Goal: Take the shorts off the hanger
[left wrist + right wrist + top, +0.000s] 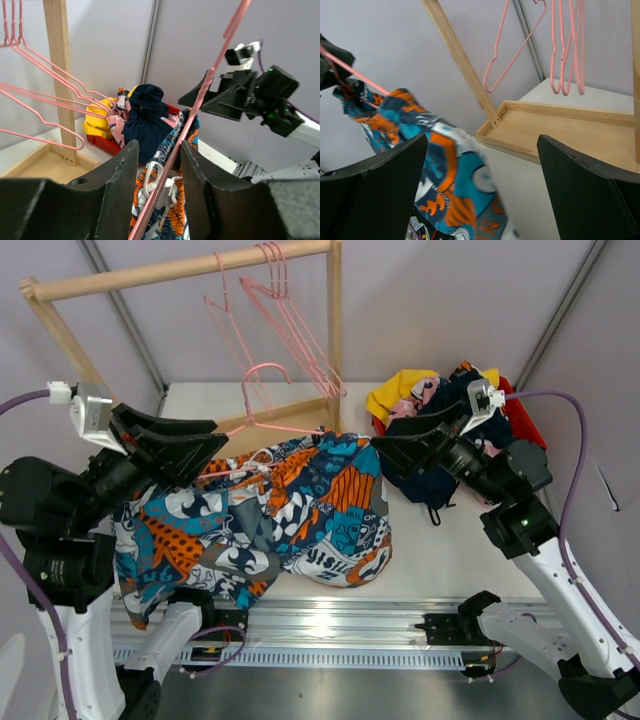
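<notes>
The blue-orange-white patterned shorts [290,505] hang from a pink hanger [265,366] over the table's front. My left gripper [218,437] holds that hanger up at its left end. In the left wrist view the pink wire [172,150] runs between the half-closed fingers [117,175], with the waistband and white drawstring [160,187] just below. My right gripper [385,452] hangs wide open at the shorts' right edge and holds nothing. In the right wrist view the shorts [445,165] lie beside its left finger [380,175].
A wooden rack [180,275] with spare pink hangers [285,310] stands at the back. A red bin [520,410] at the back right holds a pile of yellow, navy and pink shorts [435,390]. The rack's wooden base [560,125] lies ahead of my right gripper.
</notes>
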{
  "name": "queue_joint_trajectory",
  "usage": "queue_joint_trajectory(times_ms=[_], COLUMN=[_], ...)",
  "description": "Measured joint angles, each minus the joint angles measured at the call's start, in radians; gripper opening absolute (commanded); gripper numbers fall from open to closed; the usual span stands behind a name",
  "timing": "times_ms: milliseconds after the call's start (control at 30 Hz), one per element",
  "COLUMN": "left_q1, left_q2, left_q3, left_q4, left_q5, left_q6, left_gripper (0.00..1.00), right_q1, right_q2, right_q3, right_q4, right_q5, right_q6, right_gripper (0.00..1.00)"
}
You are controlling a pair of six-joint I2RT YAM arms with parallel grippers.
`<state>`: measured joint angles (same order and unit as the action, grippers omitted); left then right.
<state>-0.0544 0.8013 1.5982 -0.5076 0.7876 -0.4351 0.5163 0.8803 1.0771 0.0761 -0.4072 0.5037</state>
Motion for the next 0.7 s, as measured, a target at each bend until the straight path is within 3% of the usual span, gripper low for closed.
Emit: queue_joint_trajectory(times_ms=[400,700], left_q1=[0.0,0.0], left_q2=[0.043,0.076], left_q3=[-0.084,-0.029], left_q4=[0.029,0.078], left_q5=[-0.034,-0.016], left_q6=[-0.003,-0.036], left_gripper=[0.0,0.0], right_q1=[0.0,0.02], right_q2=[-0.03,0.067], right_q3=[-0.006,-0.171], right_q4=[0.026,0.179], right_q5=[-0.022,-0.073], right_q6=[0.011,0.081], right_gripper=[0.99,1.0])
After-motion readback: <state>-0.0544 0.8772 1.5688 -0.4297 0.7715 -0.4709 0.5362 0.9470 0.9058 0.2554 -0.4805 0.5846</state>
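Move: The shorts hang from the hanger in the left hand, their free right-hand waist corner about 4 cm left of the open right hand, 2 cm back and 5 cm lower. The hanger's middle is 16 cm left, 2 cm back and 3 cm above the right hand; the dark clothes pile is about 15 cm to its right, 20 cm ahead and 35 cm below. From the left hand that corner lies some 19 cm right, 6 cm ahead and 12 cm down. The shorts' free waist corner is what the right hand goes for: gripper wide open, it first eases a little back and up, then drops about 7 cm while shifting left and slightly forward, its fingers tipping down a little. Meanwhile the left hand keeps its hold on the hanger and carries it some 4 cm forward, dipping about 3 cm and then rising most of the way back. The right fingers stay open; whether they touch the cloth can't be told. ##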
